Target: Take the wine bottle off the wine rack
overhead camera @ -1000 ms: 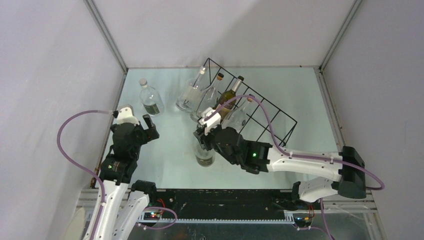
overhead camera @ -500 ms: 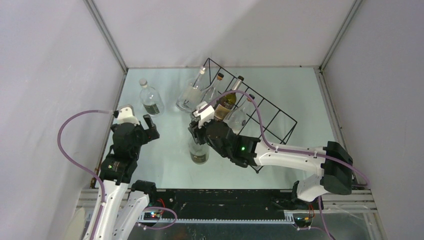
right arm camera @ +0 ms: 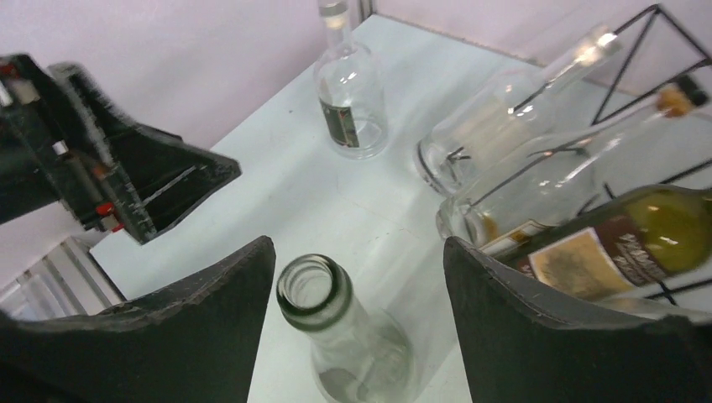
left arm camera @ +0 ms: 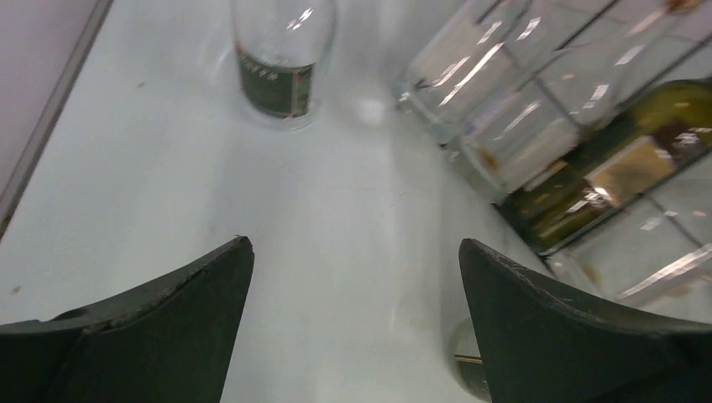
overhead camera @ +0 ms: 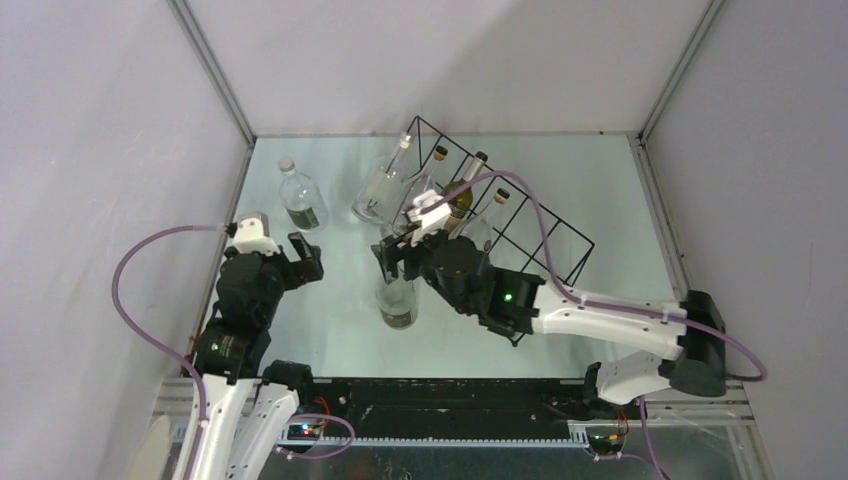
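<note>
The wine rack [overhead camera: 545, 228], a black wire frame, lies slanted at the back of the table with several bottles leaning in it, one a dark olive wine bottle [overhead camera: 460, 192] with a brown label [right arm camera: 579, 262]. A clear wine bottle [overhead camera: 398, 303] without a cork stands upright on the table in front of the rack. My right gripper [overhead camera: 400, 252] is open, its fingers either side of that bottle's mouth [right arm camera: 313, 290] and not touching it. My left gripper [overhead camera: 306, 256] is open over bare table to the left, with nothing between its fingers [left arm camera: 201, 277].
A small clear bottle with a dark label [overhead camera: 300, 198] stands at the back left, also seen as the labelled bottle [left arm camera: 277, 74] in the left wrist view. White walls enclose the table on three sides. The left gripper [right arm camera: 126, 180] shows close on the right wrist view's left.
My right gripper opened and let go of the clear bottle's neck after shifting it a little left; the bottle now stands on its own. The left arm barely moved.
</note>
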Robot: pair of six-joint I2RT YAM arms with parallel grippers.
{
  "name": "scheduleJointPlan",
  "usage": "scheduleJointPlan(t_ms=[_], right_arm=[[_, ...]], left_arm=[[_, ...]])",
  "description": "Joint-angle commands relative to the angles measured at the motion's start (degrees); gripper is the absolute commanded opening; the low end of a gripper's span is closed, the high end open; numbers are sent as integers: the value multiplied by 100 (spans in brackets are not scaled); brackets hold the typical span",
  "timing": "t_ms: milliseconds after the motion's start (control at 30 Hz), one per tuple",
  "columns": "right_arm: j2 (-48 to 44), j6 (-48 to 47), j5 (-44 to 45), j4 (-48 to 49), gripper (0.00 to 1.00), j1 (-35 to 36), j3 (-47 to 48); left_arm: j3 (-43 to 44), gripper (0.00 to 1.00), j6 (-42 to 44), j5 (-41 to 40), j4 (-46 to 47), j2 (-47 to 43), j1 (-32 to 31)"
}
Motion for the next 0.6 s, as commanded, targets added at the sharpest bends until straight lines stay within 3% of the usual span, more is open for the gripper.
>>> scheduleJointPlan(t_ms=[0,133,300,567], right_arm=[[-816,315,778,-550,76,75,256],[-1573,1057,1403,-1945,77,61,252],[-2530,2065,1816,-3448,78,57,-95],[-3980,3108,2187,-3834,78,49,-1387]], left_arm=[[-17,100,167,1170,671,-581,-26],[14,100,-6,1923,988,-1212,-26],[397,100,-296,2601,1093,-1174,-30],[1095,100,-474,2575,1114,-579,-454]])
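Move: The freed clear bottle stands upright almost directly under the right hand, its middle about 15 cm below. In the rack, the white-label bottle lies roughly 12 cm ahead and 15 cm right of that hand, the wine bottle some 18 cm ahead and 10 cm right. From the left hand, the clear bottle is level ahead, about 15 cm right and 8 cm lower; the green-label bottle stands some 20 cm ahead and 4 cm left. Carry the opened right gripper off to the right, away from the clear bottle, about 20 cm, in an arc that rises and then sinks, turning it some 20 degrees clockwise. Meanwhile raise the left gripper about 12 cm, bringing it right towards the clear bottle's neck and a little back, tipping its fingers up and turning clockwise; keep it wide open. ##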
